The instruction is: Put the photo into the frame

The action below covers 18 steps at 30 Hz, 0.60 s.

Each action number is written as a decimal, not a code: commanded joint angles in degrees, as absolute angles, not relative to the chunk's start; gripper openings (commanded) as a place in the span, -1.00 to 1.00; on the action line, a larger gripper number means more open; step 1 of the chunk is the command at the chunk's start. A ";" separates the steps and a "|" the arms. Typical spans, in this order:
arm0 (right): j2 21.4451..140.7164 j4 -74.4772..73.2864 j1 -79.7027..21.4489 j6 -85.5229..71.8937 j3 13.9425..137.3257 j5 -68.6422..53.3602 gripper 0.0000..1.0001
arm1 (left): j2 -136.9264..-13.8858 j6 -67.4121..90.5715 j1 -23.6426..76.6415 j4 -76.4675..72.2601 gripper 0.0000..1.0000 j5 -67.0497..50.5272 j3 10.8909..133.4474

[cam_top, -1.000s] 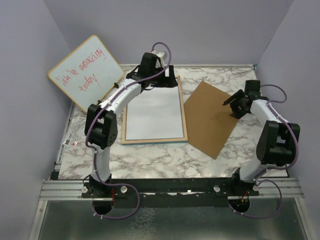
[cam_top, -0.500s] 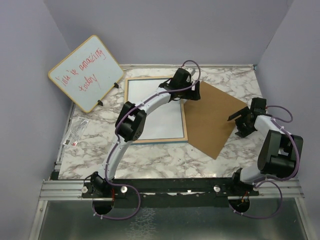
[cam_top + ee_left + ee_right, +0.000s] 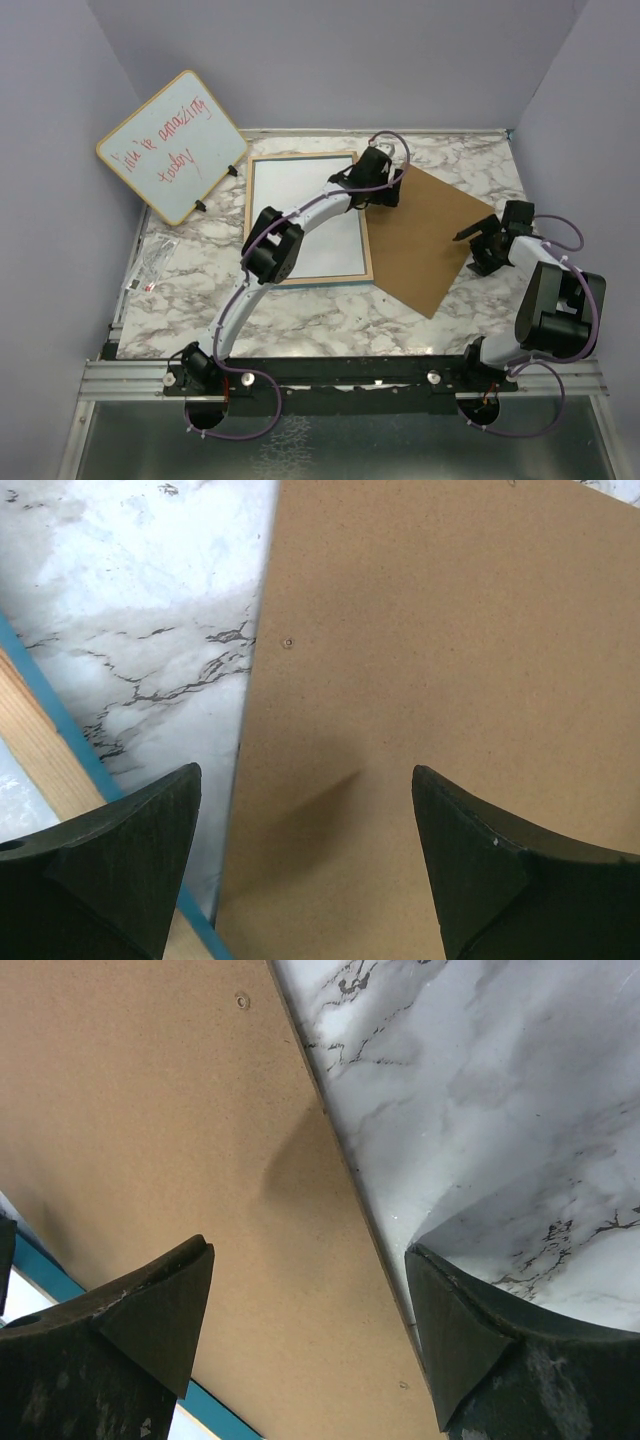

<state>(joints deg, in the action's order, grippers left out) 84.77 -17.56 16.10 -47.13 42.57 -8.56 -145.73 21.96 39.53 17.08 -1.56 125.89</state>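
Note:
The frame (image 3: 310, 283) lies back up on the marble table, pale wood rails showing, with a blue edge (image 3: 88, 768) visible from the side. Inside it lies a white sheet, the photo (image 3: 282, 195) with its white reverse up; the printed side is hidden. My left gripper (image 3: 375, 192) hangs open over the left edge of the brown backing board (image 3: 430, 680), nothing between its fingers (image 3: 305, 860). My right gripper (image 3: 476, 244) stands open astride the board's right edge (image 3: 310, 1330), one finger over the board (image 3: 150, 1110), the other over marble.
A round-cornered whiteboard (image 3: 170, 145) with red handwriting leans at the back left. A small packet (image 3: 155, 262) lies by the table's left edge. The brown board (image 3: 420, 235) lies skewed, its corner under the frame's right rail. Purple walls close in three sides.
My left arm has swung right from the frame's top edge to the board's left corner. My right gripper has drawn back to the board's right edge and opened wider.

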 commanded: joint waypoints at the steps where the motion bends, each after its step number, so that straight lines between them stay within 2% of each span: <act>1: 85.44 -17.01 16.35 -46.58 40.79 -9.54 0.65 | -150.88 22.51 40.51 26.26 0.72 2.10 129.57; 8: 86.23 -14.63 16.50 -45.54 40.05 -13.31 0.66 | -152.89 25.65 41.04 34.57 0.59 0.26 132.30; 13: 86.74 -10.45 16.52 -45.23 39.20 -19.45 0.64 | -153.18 26.56 41.00 35.25 0.40 -10.88 133.29; 18: 81.99 -9.15 16.52 -45.64 40.49 -20.39 0.62 | -152.62 27.23 41.17 32.92 0.21 -20.70 133.60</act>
<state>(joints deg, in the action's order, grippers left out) 84.66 -12.45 17.06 -45.56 40.77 -15.64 -149.38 24.43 39.55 27.16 -5.87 133.82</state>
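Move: The brown backing board lies flat just under both hands, with the upper left edge of it running between the left fingers and the board's middle about 12 cm back and 7 cm to the right of the left hand, some 2 cm below. From the right hand the board's middle is about 3 cm ahead, 13 cm left and 2 cm below. The frame's middle is 20 cm left and 7 cm back of the left hand, or 40 cm left and 8 cm ahead of the right. The left hand sinks about 1 cm astride the board's upper left edge, then draws back nearly 2 cm along that edge, tipping some 10 degrees further down while its fingers close by about a quarter, bringing the outer fingertip up to the edge. Across the board the right hand eases about 1 cm left and 1 cm forward with a slight counter-clockwise turn, fingers staying wide, until its outer fingertip comes up against the right edge. ##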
